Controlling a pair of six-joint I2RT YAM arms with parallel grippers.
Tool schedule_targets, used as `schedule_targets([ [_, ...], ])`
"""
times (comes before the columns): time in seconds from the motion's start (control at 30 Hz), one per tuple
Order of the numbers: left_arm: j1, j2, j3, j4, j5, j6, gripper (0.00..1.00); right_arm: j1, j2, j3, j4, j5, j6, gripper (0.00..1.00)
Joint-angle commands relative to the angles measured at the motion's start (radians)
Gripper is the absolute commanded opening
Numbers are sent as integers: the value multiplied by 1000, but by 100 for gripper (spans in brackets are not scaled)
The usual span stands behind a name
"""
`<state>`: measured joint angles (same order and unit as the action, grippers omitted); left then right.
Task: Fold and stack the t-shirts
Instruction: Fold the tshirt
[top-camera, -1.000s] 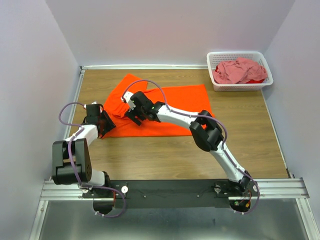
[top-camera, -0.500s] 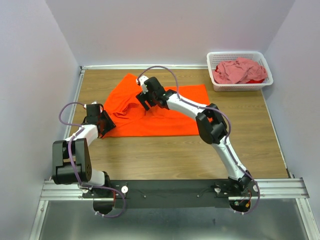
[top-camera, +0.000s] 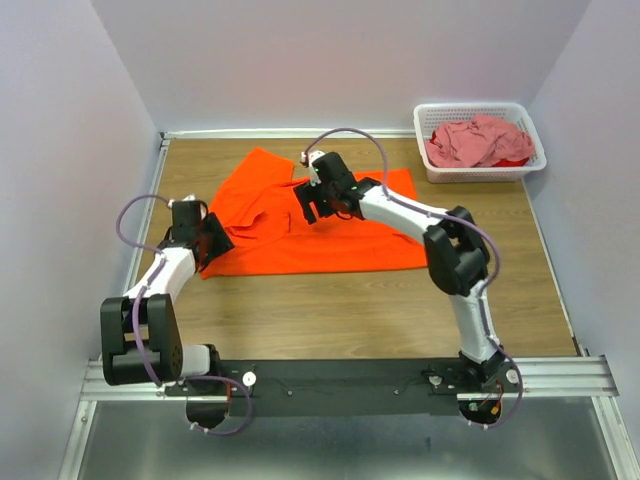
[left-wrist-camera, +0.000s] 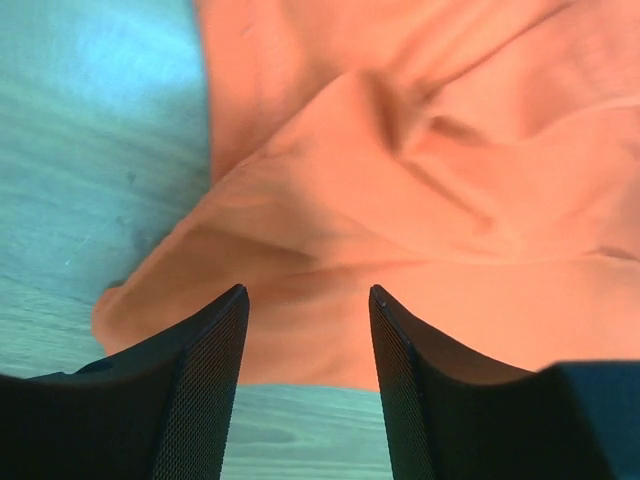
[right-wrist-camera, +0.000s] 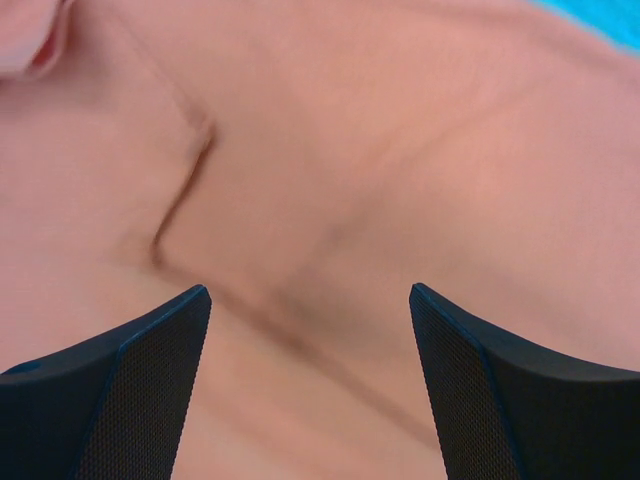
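A large orange t-shirt (top-camera: 340, 240) lies spread on the wooden table, its left part creased. My left gripper (top-camera: 213, 247) sits low at the shirt's near-left corner. In the left wrist view it (left-wrist-camera: 307, 295) is open with orange cloth between the fingertips and the shirt's hem (left-wrist-camera: 400, 200) just behind them. My right gripper (top-camera: 310, 208) hovers over the shirt's upper middle. In the right wrist view it (right-wrist-camera: 310, 290) is open wide above creased orange cloth (right-wrist-camera: 350, 120), holding nothing. A dusty pink t-shirt (top-camera: 470, 140) lies bunched in the basket.
A white lattice basket (top-camera: 470, 107) stands at the far right corner of the table. Walls close the left, rear and right sides. Bare wood (top-camera: 350, 310) runs between the shirt and the arms' base rail.
The right arm swung from the shirt's left middle to its upper middle. The shirt's left part is still creased. The left gripper's jaws widened at the near-left corner.
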<state>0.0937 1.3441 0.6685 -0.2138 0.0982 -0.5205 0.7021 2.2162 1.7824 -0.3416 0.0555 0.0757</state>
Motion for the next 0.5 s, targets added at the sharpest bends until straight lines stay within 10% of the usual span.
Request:
schedule_targets([
  [0.0,-75,-49,112,-44,-44,42,60,8,-182,-158,3,-48,85,87],
  [0.47,-396,201,348,57,-472,276,62,7,-443,-566,23,10,153,87],
])
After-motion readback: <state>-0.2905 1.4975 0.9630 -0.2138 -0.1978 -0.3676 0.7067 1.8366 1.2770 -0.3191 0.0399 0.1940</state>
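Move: From the left hand, the t-shirt's raised crease lies about 6 cm ahead and 9 cm to the right, some 4 cm below. Its near left corner is roughly 5 cm back and 3 cm left of that hand, and the sleeve sticking out at the far side is about 18 cm ahead and 11 cm right. From the right hand, the middle of the shirt's near edge is about 15 cm back and 7 cm right, 5 cm lower; the short crease end is 4 cm back and 5 cm left. Rising first, the left hand swings right and forward off the shirt's near left corner, about 9 cm sideways, then begins to sink over the raised crease, turning some 15 degrees clockwise with its left side rolling up. The right hand draws back and right in a low arc, about 12 cm across the shirt towards the near edge, tipping slightly more downward. Both grippers stay open. ##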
